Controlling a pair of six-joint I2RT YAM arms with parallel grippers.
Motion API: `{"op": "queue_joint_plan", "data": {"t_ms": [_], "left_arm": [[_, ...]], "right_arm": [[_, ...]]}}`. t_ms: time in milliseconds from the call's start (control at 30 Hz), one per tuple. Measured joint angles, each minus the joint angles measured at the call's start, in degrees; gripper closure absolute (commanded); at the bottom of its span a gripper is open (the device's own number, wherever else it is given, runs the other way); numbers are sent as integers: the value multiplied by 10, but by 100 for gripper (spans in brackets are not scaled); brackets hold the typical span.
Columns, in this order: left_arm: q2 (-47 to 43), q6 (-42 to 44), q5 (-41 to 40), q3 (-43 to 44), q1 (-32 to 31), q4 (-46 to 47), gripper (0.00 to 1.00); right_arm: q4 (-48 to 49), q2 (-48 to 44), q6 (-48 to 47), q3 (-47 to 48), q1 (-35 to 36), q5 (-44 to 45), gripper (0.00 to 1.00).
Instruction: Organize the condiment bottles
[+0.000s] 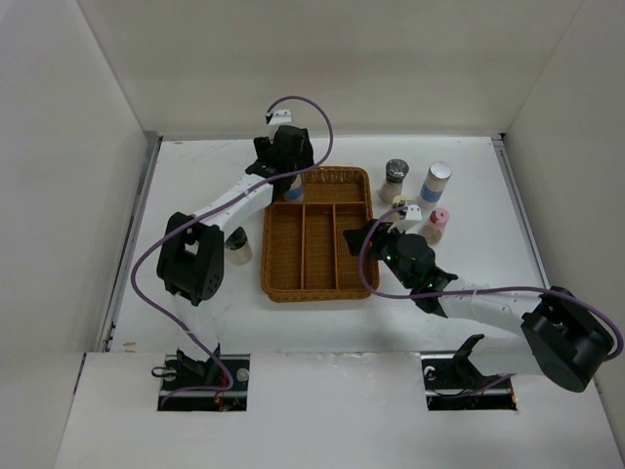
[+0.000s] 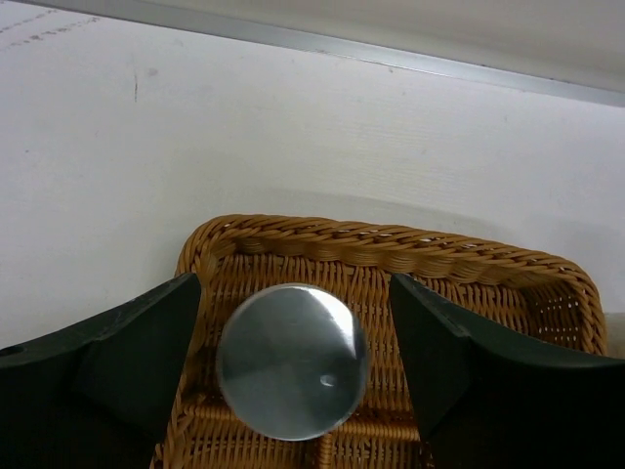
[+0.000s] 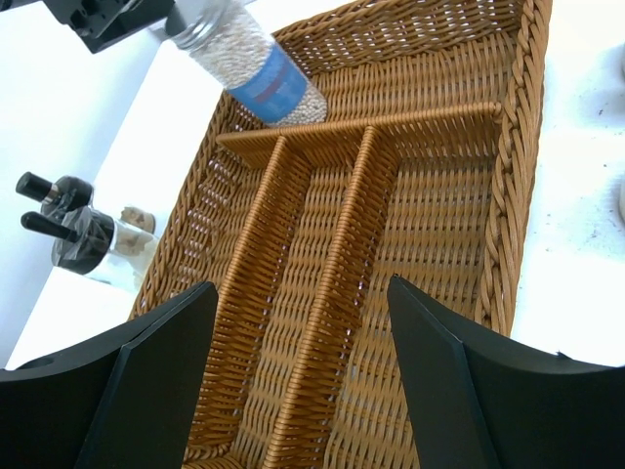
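In the left wrist view a silver-capped condiment bottle (image 2: 293,362) stands in the far cross compartment of the brown wicker tray (image 2: 391,249). My left gripper (image 2: 295,293) is open around it, with a gap on each side of the cap. The right wrist view shows the same bottle (image 3: 266,80), white grains and a blue label, upright under the left gripper. My right gripper (image 3: 301,288) hangs open and empty over the tray's long compartments (image 3: 322,293). From above, the left gripper (image 1: 283,168) is at the tray's far left corner and the right gripper (image 1: 369,240) is at its right side.
Right of the tray (image 1: 273,283) stand a dark-grey-capped bottle (image 1: 395,177), a silver-capped white-and-blue one (image 1: 436,182), a cream-capped one (image 1: 400,203) and a pink-capped one (image 1: 437,223). A dark-capped bottle (image 1: 237,244) stands left of the tray, beside the left arm.
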Motion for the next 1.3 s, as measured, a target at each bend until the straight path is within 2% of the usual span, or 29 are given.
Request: {"op": "queue_joint_plan", "data": {"t_ms": [133,233,500,600,700,867,1067,1300], "left_arm": [[-26,1,0,-17,-2,2,21],[-84,2,-7,-63,-4,9,23],[-387,1,-56,-281,-5,11,25],[-502,-3,-68,-347,-10,-25,24],[-573,-6,-70,-386,-32,-73,22],[-589,-24,-76,-440,-61,-117,22],[-519,-43,-97,-480,-44,-128,22],[-443,-43,-108,-487,-26,-83,22]], "right_arm": [[0,0,0,0,0,0,23],[0,0,1,0,-3,0,22],[0,-2,2,-1,-4,0,21],[0,-2,2,-1,-4,0,21],[0,1,3,-1,-4,-1,21],[-1,19,3,-1,-4,-3,21],[-4,25,3,-1,-4,-6,20],[-4,25,3,0,-4,-11,19]]}}
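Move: The black-capped bottle is about 17 cm back and 14 cm left of the left hand, its middle some 13 cm lower. The pump-topped bottle stands 8 cm left of it and 5 cm farther out. The white bottle stands right under the left hand, in the basket, whose middle lies 10 cm back and 7 cm right. From the right hand, the black-capped bottle is roughly 31 cm left and 4 cm ahead. Left hand, open, arcs up, about 25 cm back-left off the white bottle, then down towards the black-capped bottle. ##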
